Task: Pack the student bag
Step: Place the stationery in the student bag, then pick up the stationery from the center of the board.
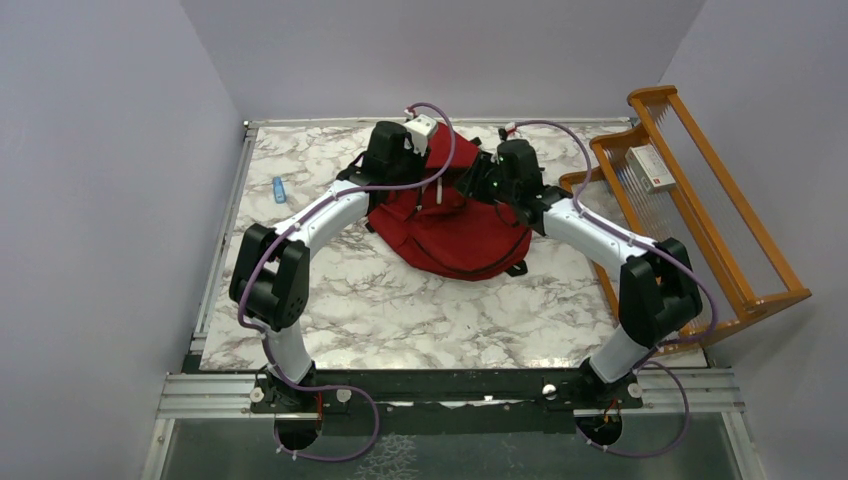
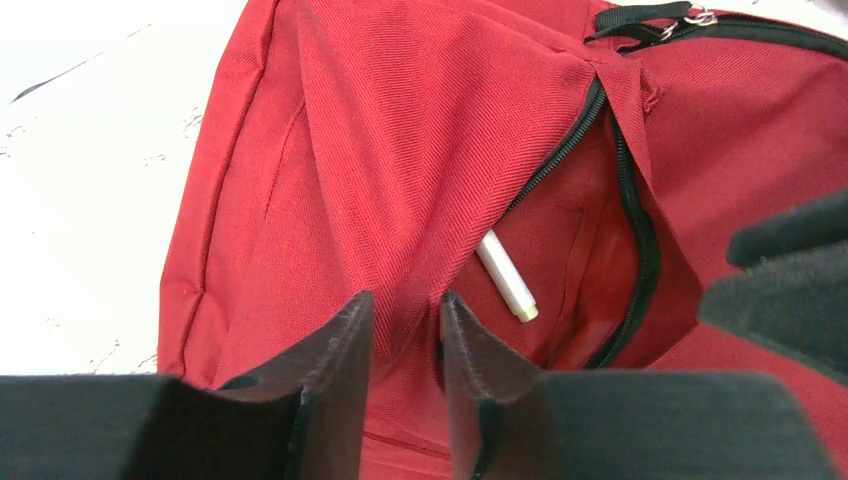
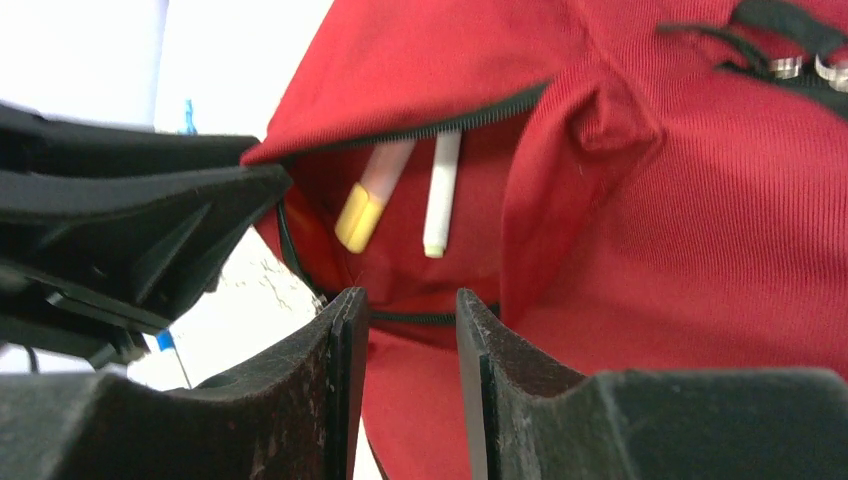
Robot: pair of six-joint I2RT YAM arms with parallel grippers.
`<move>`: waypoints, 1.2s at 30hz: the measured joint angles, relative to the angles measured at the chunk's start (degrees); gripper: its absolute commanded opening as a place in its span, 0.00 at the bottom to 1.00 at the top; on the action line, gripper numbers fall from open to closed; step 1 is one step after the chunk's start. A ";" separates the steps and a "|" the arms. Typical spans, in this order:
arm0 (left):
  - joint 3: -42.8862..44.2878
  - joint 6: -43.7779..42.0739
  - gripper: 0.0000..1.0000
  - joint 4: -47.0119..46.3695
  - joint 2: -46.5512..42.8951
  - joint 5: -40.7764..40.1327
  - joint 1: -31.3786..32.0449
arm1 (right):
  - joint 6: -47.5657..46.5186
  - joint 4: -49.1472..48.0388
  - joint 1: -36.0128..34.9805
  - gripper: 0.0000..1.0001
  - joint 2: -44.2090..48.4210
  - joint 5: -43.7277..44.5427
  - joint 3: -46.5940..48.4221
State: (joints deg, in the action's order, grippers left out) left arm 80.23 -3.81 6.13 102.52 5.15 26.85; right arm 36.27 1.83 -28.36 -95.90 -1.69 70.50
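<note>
The student bag (image 1: 450,235), a red backpack with black zippers, lies in the middle of the marble table. Its front pocket (image 2: 580,260) gapes open. Inside lie a white pen (image 3: 441,195) and a marker with a yellow cap (image 3: 362,205). My left gripper (image 2: 405,300) hovers at the pocket's edge, its jaws a little apart, with a loose fold of the red flap running between them. My right gripper (image 3: 405,295) stands open over the pocket's other side, with nothing between its fingers. Both grippers meet over the bag's far end in the top view.
A small blue object (image 1: 279,189) lies on the table to the left of the bag. A wooden rack (image 1: 720,230) leans at the right edge, with a white box (image 1: 650,168) on it. The right gripper's black body (image 2: 785,290) sits close beside the left one.
</note>
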 measured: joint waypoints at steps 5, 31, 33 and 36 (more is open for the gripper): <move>0.00 0.48 0.49 0.33 -0.83 0.00 0.00 | -0.39 0.35 -0.02 0.42 4.24 -0.55 -6.25; -23.52 9.38 0.65 8.70 -22.82 -4.87 -25.40 | -3.21 2.86 0.00 0.42 18.34 -3.82 -19.98; -24.57 9.27 0.66 9.84 -21.75 -5.60 -27.89 | -2.86 3.06 -0.02 0.42 18.34 -5.03 -20.26; -25.27 9.03 0.69 10.38 -19.37 -6.05 -29.53 | -2.69 3.52 -0.02 0.42 18.36 -6.36 -20.28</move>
State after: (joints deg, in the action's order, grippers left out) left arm 54.96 5.21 16.51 83.15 -0.91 -2.68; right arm 33.58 5.34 -28.38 -77.54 -8.05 50.22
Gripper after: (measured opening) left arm 0.662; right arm 0.420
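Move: The pink-and-black highlighter lies about 26 cm to the left of the left hand, 2 cm back and some 17 cm below it. The blue-ended pen is nearer the base, about 18 cm back and 30 cm left; the small blue stick lies 9 cm ahead and 35 cm left, both at table height. The red bag's middle is 2 cm back, 4 cm right and 11 cm below. From the right hand, the highlighter lies 37 cm left, 2 cm ahead and 17 cm below. The bag's flap is let go by the left fingers, which lift about 5 cm off it, then sweep left roughly 27 cm towards the highlighter, easing back and sinking past their starting height; the hand turns some 40 degrees counter-clockwise, tips down and opens wide. Over the bag, the right hand draws back 10 cm and slightly right, still part-open. ##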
